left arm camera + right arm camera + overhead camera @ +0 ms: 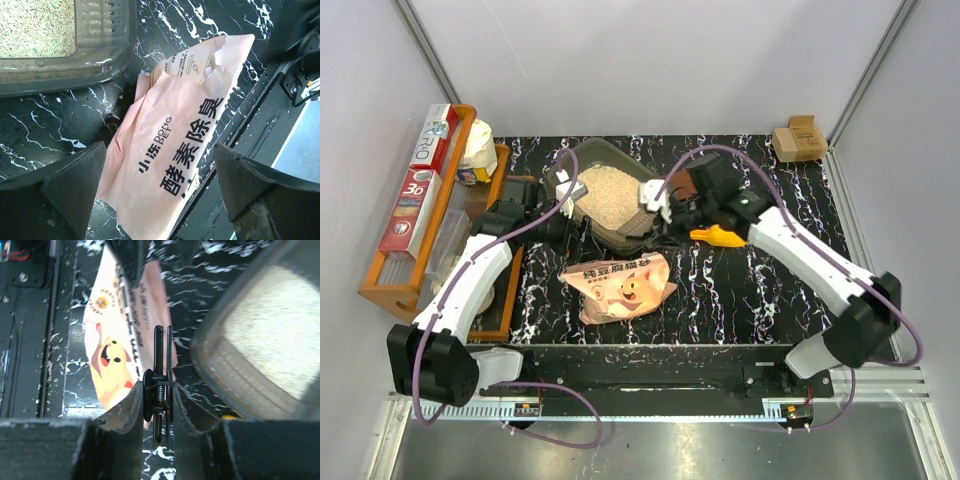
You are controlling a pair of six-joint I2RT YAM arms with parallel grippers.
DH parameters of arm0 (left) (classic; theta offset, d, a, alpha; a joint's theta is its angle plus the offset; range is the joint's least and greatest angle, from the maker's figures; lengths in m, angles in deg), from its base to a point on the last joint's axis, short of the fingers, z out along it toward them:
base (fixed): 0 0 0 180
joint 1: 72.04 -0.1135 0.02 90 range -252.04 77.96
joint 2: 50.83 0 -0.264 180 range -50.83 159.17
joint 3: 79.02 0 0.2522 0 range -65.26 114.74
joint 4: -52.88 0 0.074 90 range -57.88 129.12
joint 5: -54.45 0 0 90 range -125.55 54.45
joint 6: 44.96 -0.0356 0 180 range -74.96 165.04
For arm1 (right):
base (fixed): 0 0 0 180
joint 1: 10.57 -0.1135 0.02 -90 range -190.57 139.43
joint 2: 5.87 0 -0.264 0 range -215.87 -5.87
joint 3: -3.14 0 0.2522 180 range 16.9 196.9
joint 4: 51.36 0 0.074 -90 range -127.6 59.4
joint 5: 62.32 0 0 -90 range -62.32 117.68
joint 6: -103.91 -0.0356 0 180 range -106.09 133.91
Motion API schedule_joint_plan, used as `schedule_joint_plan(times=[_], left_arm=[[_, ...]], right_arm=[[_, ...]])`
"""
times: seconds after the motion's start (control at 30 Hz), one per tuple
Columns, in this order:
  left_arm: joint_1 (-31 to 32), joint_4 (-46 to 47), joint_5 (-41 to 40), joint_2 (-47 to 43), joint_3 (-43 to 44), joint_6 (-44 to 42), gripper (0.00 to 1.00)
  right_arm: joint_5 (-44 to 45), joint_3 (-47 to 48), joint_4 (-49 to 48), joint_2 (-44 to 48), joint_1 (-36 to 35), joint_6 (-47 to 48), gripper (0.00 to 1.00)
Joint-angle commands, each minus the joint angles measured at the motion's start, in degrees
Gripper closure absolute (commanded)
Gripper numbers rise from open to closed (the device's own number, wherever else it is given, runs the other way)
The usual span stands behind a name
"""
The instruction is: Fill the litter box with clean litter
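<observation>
The dark grey litter box (pixel 582 152) stands at the back middle of the table and holds pale beige clean litter (pixel 612 192). The pink cartoon-printed bag (pixel 620 285) is in front of it. My left gripper (pixel 560 215) is open and empty above the box's near left corner. In the left wrist view the bag (pixel 185 125) lies below its fingers (pixel 80 180), with the box wall (pixel 65 75) and litter (pixel 35 27) beyond. My right gripper (pixel 159 405) is shut on a black spring clip (pixel 159 365) by the box's right edge (pixel 210 360), above the bag (pixel 107 350).
A yellow-orange scoop (pixel 718 236) lies under my right wrist. An orange wooden rack (pixel 380 285) with boxes stands along the left edge. A small cardboard box (pixel 798 138) sits at the back right. A black rail (pixel 650 375) runs along the front.
</observation>
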Motion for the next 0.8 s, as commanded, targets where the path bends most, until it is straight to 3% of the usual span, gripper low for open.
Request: schedule_joint_plan(times=[0.0, 0.17, 0.27, 0.47, 0.6, 0.77], left_arm=[[-0.3, 4.3, 2.7, 2.1, 2.4, -0.3, 0.07], [-0.3, 4.3, 3.2, 2.9, 3.1, -0.6, 0.07], [-0.3, 5.0, 3.1, 3.2, 3.1, 0.1, 0.07], [-0.3, 5.3, -1.5, 3.4, 3.6, 2.5, 0.07], [-0.4, 4.7, -5.3, 3.4, 3.4, 6.7, 0.06], [-0.5, 3.2, -11.5, 5.0, 3.6, 17.5, 0.06]], right_arm=[[3.2, 2.6, 1.4, 8.8, 5.3, -5.2, 0.92], [4.5, -9.0, 11.5, 10.6, 18.4, -1.0, 0.87], [6.7, -15.0, 18.8, 8.9, 21.4, 4.7, 0.83], [8.6, -22.5, 18.9, 2.7, 25.0, 4.8, 0.71], [11.1, -21.4, 17.5, -4.3, 28.1, 1.1, 0.52], [11.8, -15.1, 17.4, -10.4, 37.2, 0.2, 0.29]])
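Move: The shut right fingers hold the black clip. Its spot on bare table lies about 19 cm to their right, 5 cm back and 18 cm below. The litter bag's middle is some 7 cm left, 2 cm back and 16 cm down. The yellow scoop is roughly 10 cm ahead, 13 cm right and 18 cm down. From the left hand the spot is about 34 cm right, 5 cm back and 15 cm lower. The right hand arcs over, 23 cm right and 18 cm down, releasing the clip onto bare table. ##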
